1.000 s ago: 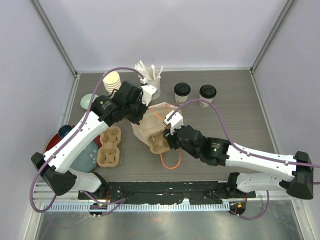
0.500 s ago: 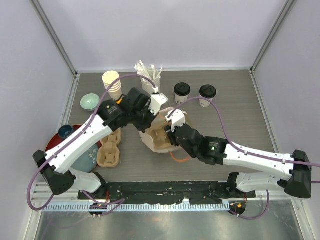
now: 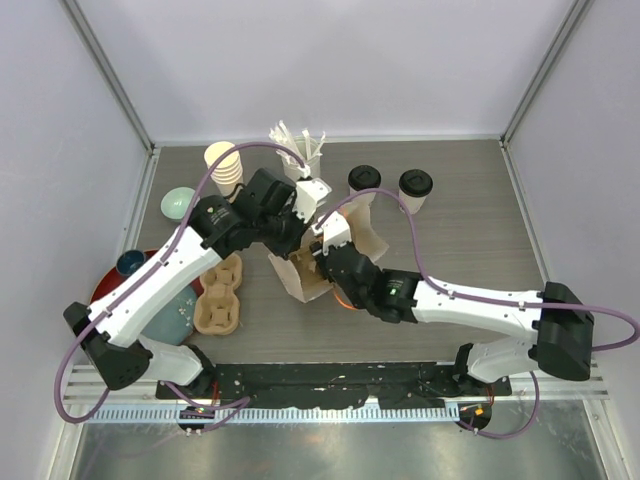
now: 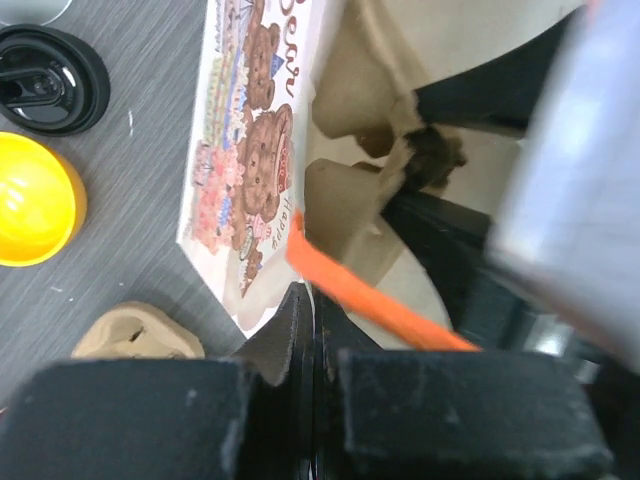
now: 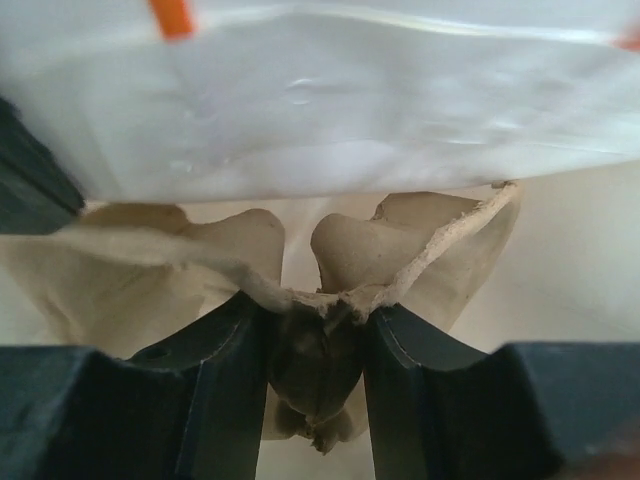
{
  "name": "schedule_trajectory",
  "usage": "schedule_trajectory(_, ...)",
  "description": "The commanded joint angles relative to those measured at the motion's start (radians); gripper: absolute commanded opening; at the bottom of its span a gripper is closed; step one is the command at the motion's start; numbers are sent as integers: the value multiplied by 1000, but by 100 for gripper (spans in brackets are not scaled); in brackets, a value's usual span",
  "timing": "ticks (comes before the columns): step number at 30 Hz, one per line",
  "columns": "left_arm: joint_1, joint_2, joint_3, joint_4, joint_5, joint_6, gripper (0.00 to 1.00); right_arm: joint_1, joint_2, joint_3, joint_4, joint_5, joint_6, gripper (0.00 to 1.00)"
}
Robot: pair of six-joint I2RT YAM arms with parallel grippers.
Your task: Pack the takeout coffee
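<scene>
The takeout coffee, two white cups with black lids [image 3: 364,181] [image 3: 415,185], stands at the back right of the table, apart from both grippers. A white bag [image 3: 289,271] with a bear print [image 4: 250,170] and orange handles [image 4: 370,300] stands at the centre. My left gripper [image 3: 305,205] [image 4: 312,300] is shut on the bag's rim and holds it up. My right gripper [image 3: 320,262] [image 5: 315,310] reaches into the bag's mouth, shut on the middle ridge of a tan cardboard cup carrier [image 5: 340,250] [image 4: 360,180].
A second cup carrier [image 3: 220,295] lies left of the bag. A stack of cream cups [image 3: 222,165] and a holder of white sticks [image 3: 300,150] stand at the back. A green bowl [image 3: 180,202], a blue bowl [image 3: 130,262] and a red plate [image 3: 105,285] are far left.
The right arm has pushed the carrier forward and to the left, deeper into the bag. The left gripper has pulled the bag's rim slightly to the right, so the bag stands more upright.
</scene>
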Motion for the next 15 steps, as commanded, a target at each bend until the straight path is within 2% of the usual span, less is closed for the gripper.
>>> schedule_trajectory(1, 19, -8, 72, 50, 103, -88, 0, -4, 29, -69, 84, -33, -24, 42)
schedule_trajectory(5, 76, -3, 86, 47, 60, -120, 0, -3, 6, -135, 64, -37, 13, 41)
schedule_trajectory(9, 81, -3, 54, 59, 6, -116, 0, -1, -11, -169, 34, -27, 19, 40)
schedule_trajectory(15, 79, -9, 20, 106, -141, -68, 0, 27, -14, -172, -42, -30, -56, 39)
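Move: Inside the bag's mouth, the right hand already holds a cup carrier. The bag's middle is about 11 cm below it, 2 ahead and 3 right. The near lidded cup is about 16 cm ahead and 11 right, the far one 16 ahead and 22 right. From the left hand, pinching the rim, the bag's middle is about 4 cm ahead, 10 right and 14 below; a spare carrier is 16 left and 2 back, the orange bowl 15 ahead and 8 left. Lowering the held cup carrier deeper between the bag's walls, the right hand sinks about 7 cm, easing slightly right and back and slowing to a stop, fingers still clamped on its middle. The left hand keeps its pinch on the rim, drawing it some 2 cm forward and a little left while turning about 10 degrees counter-clockwise. ##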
